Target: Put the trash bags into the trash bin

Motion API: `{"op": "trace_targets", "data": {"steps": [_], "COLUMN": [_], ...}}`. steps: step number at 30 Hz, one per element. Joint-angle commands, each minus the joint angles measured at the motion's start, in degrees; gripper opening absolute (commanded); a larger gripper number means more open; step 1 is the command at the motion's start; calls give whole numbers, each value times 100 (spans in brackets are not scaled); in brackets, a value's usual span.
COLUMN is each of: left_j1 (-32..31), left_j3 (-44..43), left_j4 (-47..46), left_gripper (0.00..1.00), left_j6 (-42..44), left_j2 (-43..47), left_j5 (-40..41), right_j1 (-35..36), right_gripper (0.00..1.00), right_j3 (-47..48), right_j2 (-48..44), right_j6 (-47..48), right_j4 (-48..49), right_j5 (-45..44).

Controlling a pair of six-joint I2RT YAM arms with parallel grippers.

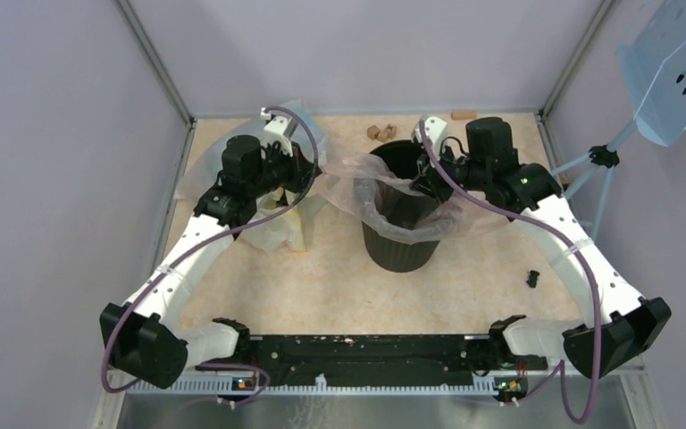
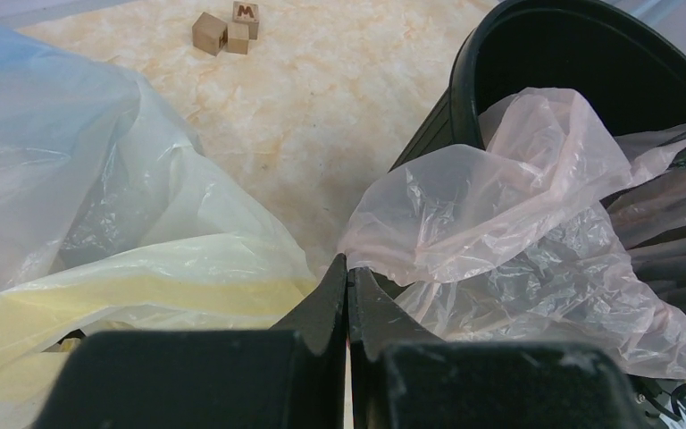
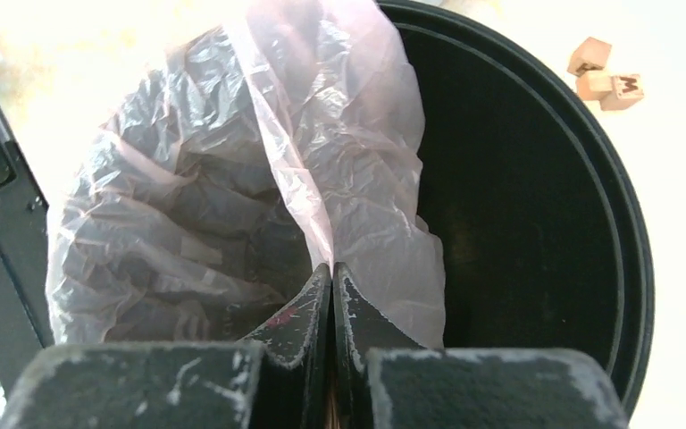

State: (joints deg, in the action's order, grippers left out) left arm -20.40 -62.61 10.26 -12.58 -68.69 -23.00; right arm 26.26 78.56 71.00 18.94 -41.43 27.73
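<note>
The black ribbed trash bin (image 1: 402,241) stands upright mid-table. A pale pink see-through trash bag (image 1: 393,210) is draped over its near and left rim, partly hanging outside. My left gripper (image 1: 314,172) is shut on the bag's left edge, left of the bin; in the left wrist view the gripper (image 2: 347,266) pinches the film (image 2: 464,206) beside the bin (image 2: 581,54). My right gripper (image 1: 429,179) is over the bin's mouth, shut on the bag; in the right wrist view the gripper (image 3: 332,271) pinches a fold (image 3: 322,152) above the bin's dark inside (image 3: 518,206).
Thin see-through bags, one of them yellow, lie under the left arm, also in the left wrist view (image 2: 98,259). Wooden blocks (image 1: 380,131) sit behind the bin, another (image 1: 464,114) by the back wall. A small black part (image 1: 533,279) lies right. A blue perforated music stand (image 1: 674,67) stands on the right.
</note>
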Motion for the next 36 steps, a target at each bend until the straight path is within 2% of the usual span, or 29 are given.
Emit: {"op": "trace_targets", "data": {"steps": [1, 4, 10, 16, 26, 36], "left_j1": [15, 10, 11, 16, 10, -39], "left_j3": [-138, -135, -245, -451, -677, -570], "left_j4": [-304, -383, -542, -599, -401, -153], "left_gripper": [0, 0, 0, 0, 0, 0], "left_j6": [-52, -65, -166, -351, -456, -496], "left_j2": [-138, -301, -769, -1167, -1774, -2210], "left_j5": [92, 125, 84, 6, -212, -790], "right_j1": [42, -76, -577, -771, -1008, -1337], "right_gripper": [0, 0, 0, 0, 0, 2], "right_j3": [347, 475, 929, 1375, 1940, 2341], "right_j2": [-51, 14, 522, 1082, 1799, 2446], "right_j6": [-474, -937, -1611, -1841, -2211, -2393], "right_j4": [592, 1029, 1256, 1217, 996, -23], "right_j5": [-650, -1295, -1162, -1340, -1534, -1270]}}
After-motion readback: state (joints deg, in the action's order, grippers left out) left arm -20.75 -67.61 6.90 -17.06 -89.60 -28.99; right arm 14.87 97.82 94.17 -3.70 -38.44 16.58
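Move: The right hand, pinching the pink bag's edge inside the bin mouth, has the far-right rim about 11 cm ahead, 3 cm right and 3 cm below; the wooden blocks stand some 33 cm ahead, 12 cm left and 30 cm below. The left hand, holding the bag's other side, has the bin's left rim about 13 cm right, 5 cm back and 4 cm below; the whitish bag lies 20 cm left, 8 cm ahead and 22 cm below. Right hand pulls pink edge about 15 cm forward past the far-right rim; left, still pinching, sinks 9 cm. ##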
